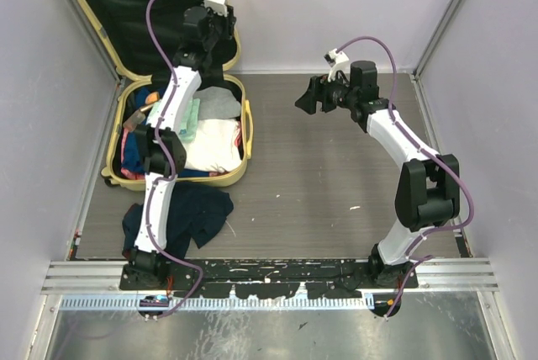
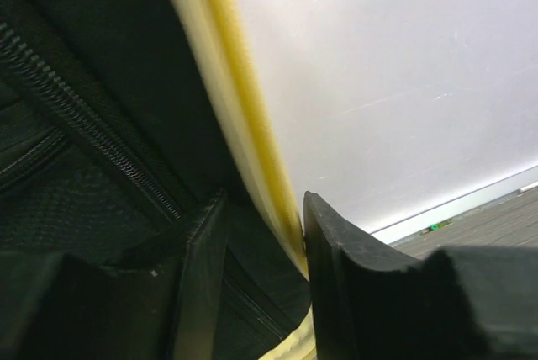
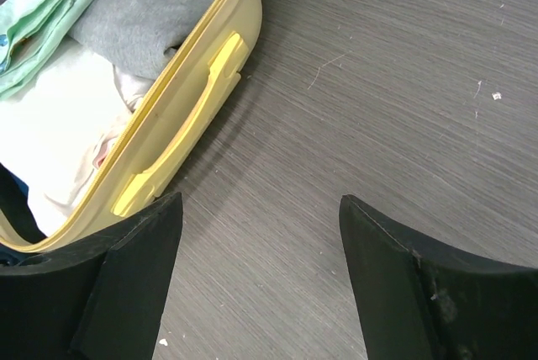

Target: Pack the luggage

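Observation:
The luggage lies open at the table's far left, its black-lined lid standing up against the wall. White, grey and mint-green clothes fill its base. My left gripper is at the lid's right edge. In the left wrist view it straddles the yellow rim: the right finger touches the rim, the left finger sits over the black lining with a gap. My right gripper hovers open over bare table, right of the luggage handle.
A dark blue garment lies on the table in front of the luggage, beside the left arm's base. Grey walls close in the table on the left, back and right. The wood-grain tabletop stretches right of the luggage.

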{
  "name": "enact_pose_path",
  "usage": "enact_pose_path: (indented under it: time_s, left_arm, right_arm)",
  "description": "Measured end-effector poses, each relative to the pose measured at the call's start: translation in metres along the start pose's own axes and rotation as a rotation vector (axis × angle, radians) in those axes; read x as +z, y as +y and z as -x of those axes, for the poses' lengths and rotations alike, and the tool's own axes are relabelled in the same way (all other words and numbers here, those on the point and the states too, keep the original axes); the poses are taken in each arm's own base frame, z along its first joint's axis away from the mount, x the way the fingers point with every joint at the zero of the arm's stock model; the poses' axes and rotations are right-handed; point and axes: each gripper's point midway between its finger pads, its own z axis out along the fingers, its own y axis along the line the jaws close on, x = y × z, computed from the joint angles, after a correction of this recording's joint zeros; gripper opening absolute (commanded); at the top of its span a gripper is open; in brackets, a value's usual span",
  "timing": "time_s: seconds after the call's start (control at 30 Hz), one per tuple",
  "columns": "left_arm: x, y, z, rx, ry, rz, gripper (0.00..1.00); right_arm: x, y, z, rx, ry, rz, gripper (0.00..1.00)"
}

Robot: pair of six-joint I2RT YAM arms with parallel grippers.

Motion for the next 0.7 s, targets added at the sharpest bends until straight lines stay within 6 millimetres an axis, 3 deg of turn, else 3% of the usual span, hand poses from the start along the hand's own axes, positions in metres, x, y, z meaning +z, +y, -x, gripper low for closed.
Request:
enact_pose_path:
  time_s: [0.2, 0.37, 0.6, 0.7]
  left_arm:
    - [0.002, -0.008, 0.001, 0.032, -0.008, 0.01, 0.01]
    - [-0.01, -0.018, -0.004, 0.005, 0.016, -0.014, 0.0]
    - [-0.056, -0.025, 0.021, 0.005, 0.014, -0.039, 0.0]
    - [-0.075, -0.03, 0.02, 0.027, 0.026, -0.058, 0.01]
  right_arm:
    - [0.0, 0.0, -0.005, 0.01, 0.01, -0.001, 0.78]
    - [-0.001, 0.001, -0.004, 0.008, 0.007, 0.0, 0.77]
    - [-0.005, 0.003, 0.0, -0.003, 0.0, 0.003, 0.77]
    - [-0.007, 0.002, 0.0, -0.007, 0.001, 0.002, 0.77]
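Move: Between the left hand's open fingers runs the right-hand rim of the raised suitcase lid, only about 1 cm ahead and 1 cm to the right of the hand point, at its height. The grey shirt lies some 19 cm back and about 25 cm below, straight in line; the suitcase handle is roughly 25 cm back, 9 cm right and 22 cm down. From the right hand the gripped part of the rim is about 21 cm ahead, 20 cm left and 12 cm higher. Closing on the yellow lid rim, the left fingers shut almost fully, one inside the lid and one outside, while the hand shifts about 1 cm right. With the rim pinched, the hand then draws the lid straight back towards the robot by some 8 cm, rising slightly, with hardly any wrist turn. ##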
